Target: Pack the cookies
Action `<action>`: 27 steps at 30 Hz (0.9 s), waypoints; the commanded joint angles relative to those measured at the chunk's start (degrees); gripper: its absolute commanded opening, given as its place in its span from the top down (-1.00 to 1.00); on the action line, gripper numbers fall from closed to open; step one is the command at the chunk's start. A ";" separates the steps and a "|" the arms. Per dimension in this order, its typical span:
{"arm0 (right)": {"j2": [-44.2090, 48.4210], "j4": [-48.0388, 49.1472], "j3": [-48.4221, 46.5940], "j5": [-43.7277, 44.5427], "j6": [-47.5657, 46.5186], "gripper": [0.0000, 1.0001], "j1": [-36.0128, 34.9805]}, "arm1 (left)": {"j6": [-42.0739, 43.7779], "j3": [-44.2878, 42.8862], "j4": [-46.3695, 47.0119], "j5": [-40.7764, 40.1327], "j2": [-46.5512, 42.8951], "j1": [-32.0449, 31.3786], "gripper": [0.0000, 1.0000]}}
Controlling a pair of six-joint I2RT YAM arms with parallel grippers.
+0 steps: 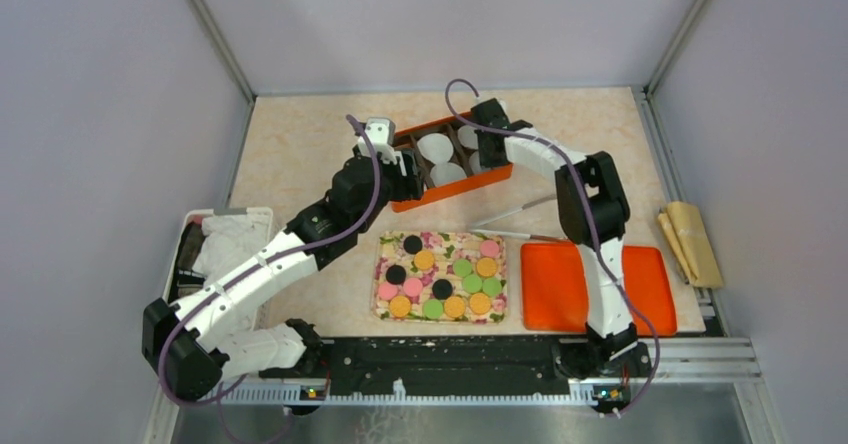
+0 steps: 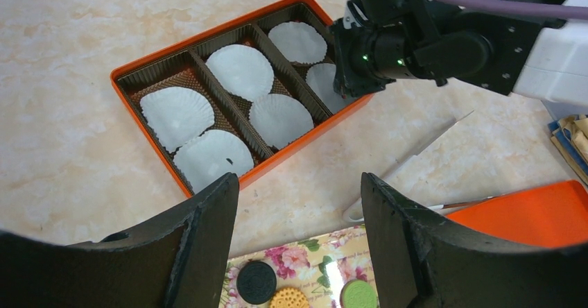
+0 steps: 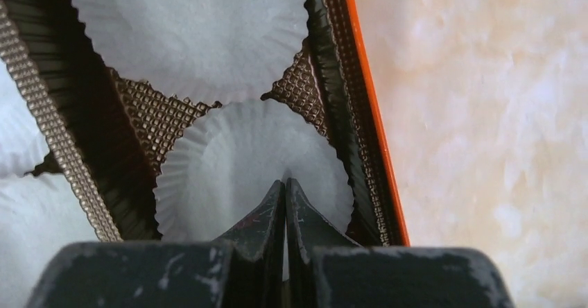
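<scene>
Several cookies in black [image 1: 412, 244], orange [image 1: 425, 260], pink [image 1: 489, 248] and green [image 1: 462, 267] lie on the floral tray [image 1: 384, 247]. Behind it stands the orange box [image 1: 455, 187] with white paper cups [image 1: 435, 148] in its compartments. My left gripper [image 1: 405, 169] is open and empty, above the table between the box [image 2: 139, 65] and the tray; a black cookie [image 2: 256, 281] shows between its fingers [image 2: 208, 211]. My right gripper [image 1: 490, 149] is shut, its tips [image 3: 286, 182] down on a paper cup [image 3: 229, 162] at the box's right end [image 3: 367, 107].
An orange lid [image 1: 598, 286] lies right of the tray. White tongs [image 1: 520, 219] lie between box and lid. A white basket with a cloth [image 1: 225, 244] stands at the left. Brown paper bags [image 1: 690, 239] lie at the right edge.
</scene>
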State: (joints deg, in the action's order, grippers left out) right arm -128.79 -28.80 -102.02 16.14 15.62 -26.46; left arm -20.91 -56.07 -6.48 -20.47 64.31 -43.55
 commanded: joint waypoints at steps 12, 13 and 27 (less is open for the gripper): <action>15.60 4.81 14.30 0.10 0.73 0.93 -0.43 | -0.97 1.33 3.50 1.29 1.49 -0.13 -0.43; 15.86 5.07 14.04 0.12 0.69 0.91 -0.44 | -1.04 1.52 3.61 1.33 1.49 -0.13 -0.43; 32.01 -0.72 19.03 1.51 0.81 0.40 -3.51 | -1.15 2.33 3.41 1.35 0.18 -0.13 -0.43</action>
State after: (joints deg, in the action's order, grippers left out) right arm -106.26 -27.97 -87.48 16.73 16.51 -27.00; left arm -21.37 -53.87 -6.00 -19.35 65.89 -43.55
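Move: The right hand's closed fingertips are down in the rightmost compartment of the orange-rimmed box, at the nearer paper cup; the box's middle lies about 9 cm to the left and 1 cm ahead. The silver tongs lie some 10 cm back and 7 cm right, the flowered cookie tray about 24 cm back and 9 cm left. From the raised left hand, the box's middle is roughly 19 cm ahead, 4 cm right and 25 cm below. With its shut fingertips inside the box's right end, the right hand drags that end back towards the base by about 5 cm and a little to the right. Then it comes free: the fingers open to about a third while the hand lifts some 10 cm clear of the box, tilting up slightly. The left hand, open and empty, sinks about 3 cm. ##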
